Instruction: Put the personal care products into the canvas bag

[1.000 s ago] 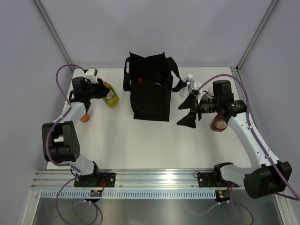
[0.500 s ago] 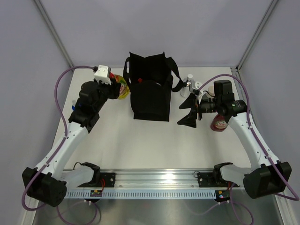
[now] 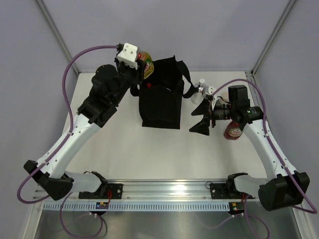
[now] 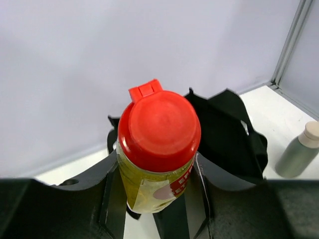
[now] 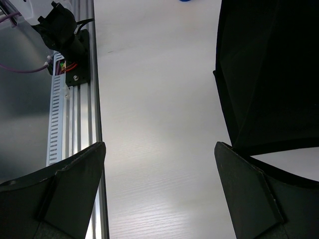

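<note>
My left gripper (image 3: pixel 141 70) is shut on a yellow bottle with a red cap (image 3: pixel 148 65) and holds it in the air over the back left corner of the black canvas bag (image 3: pixel 160 102). In the left wrist view the bottle (image 4: pixel 159 137) is tipped, its cap toward the camera, between the fingers of the gripper (image 4: pixel 157 201), with the bag (image 4: pixel 227 134) behind and below it. Something red (image 3: pixel 148 85) shows inside the bag. My right gripper (image 3: pixel 202 115) hangs open and empty to the right of the bag (image 5: pixel 269 74). A dark red bottle (image 3: pixel 233 130) lies under the right arm. A grey-green bottle (image 3: pixel 201 84) stands right of the bag.
The grey-green bottle with a beige cap (image 4: pixel 300 152) stands on the white table near the bag's right strap (image 3: pixel 188 85). An aluminium rail (image 3: pixel 164 191) runs along the near edge. Frame posts (image 3: pixel 57 37) and walls close in the back corners.
My left arm has lifted the yellow bottle from the table's left side up and to the right, to the bag's back left corner. The right arm has not moved.
</note>
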`<state>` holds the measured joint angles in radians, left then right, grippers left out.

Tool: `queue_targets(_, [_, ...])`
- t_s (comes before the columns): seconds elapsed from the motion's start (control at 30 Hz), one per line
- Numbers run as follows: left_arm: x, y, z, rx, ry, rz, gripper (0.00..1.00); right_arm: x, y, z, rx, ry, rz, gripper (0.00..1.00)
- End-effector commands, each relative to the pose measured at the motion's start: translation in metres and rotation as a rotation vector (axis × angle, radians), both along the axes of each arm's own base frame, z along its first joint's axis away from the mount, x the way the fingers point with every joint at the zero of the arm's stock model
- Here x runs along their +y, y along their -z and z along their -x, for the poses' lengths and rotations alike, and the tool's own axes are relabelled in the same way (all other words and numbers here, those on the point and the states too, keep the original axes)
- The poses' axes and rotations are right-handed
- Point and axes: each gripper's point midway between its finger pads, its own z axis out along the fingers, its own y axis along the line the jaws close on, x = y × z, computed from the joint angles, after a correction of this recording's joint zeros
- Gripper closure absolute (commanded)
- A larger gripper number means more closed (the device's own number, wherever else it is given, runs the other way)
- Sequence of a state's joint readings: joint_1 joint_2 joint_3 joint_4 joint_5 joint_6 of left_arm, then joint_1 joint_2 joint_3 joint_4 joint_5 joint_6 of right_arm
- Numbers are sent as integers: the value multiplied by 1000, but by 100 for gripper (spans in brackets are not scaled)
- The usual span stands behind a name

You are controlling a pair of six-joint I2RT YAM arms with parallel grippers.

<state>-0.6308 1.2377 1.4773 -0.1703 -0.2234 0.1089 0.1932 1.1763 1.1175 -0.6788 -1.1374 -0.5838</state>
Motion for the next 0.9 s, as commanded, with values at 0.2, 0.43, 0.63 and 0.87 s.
queue_targets(0.2, [-53, -42, -42, -188, 105, -41, 100, -4, -4, 0, -42, 4, 8, 1])
queue_targets(0.43, [-97, 31, -64, -40, 322, -128, 100, -4, -3, 1, -43, 2, 10, 1])
queue_targets(0.63, [-111, 71, -23, 92, 647, -182, 100, -3, -4, 2, -29, -10, 1, 1])
queue_targets(0.87, [-112, 122, -13, 294, 776, -184, 98, -2, -2, 0, -22, -10, 6, 0])
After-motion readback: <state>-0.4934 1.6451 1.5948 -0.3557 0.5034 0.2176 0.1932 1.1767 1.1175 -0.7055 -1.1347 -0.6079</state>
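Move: The yellow bottle is already gripped in the left hand. The canvas bag's open mouth, where it is being taken, lies about 9 cm ahead of that hand, 10 cm to its right and some 22 cm below. Inside the bag a red bottle lies roughly 8 cm ahead, 5 cm right and 33 cm down. The silver bottle stands about 12 cm ahead, 28 cm right and 38 cm down. From the right hand the bag's mouth is some 22 cm ahead, 12 cm left and slightly lower. The yellow bottle, kept pinched in the left fingers, goes down some 16 cm to the bag's mouth, the hand first swinging forward and right over the near left side of the opening, then dropping steeply and easing back about 3 cm at the end. Meanwhile the wrist turns clockwise some 35 degrees and tips the fingers down. ##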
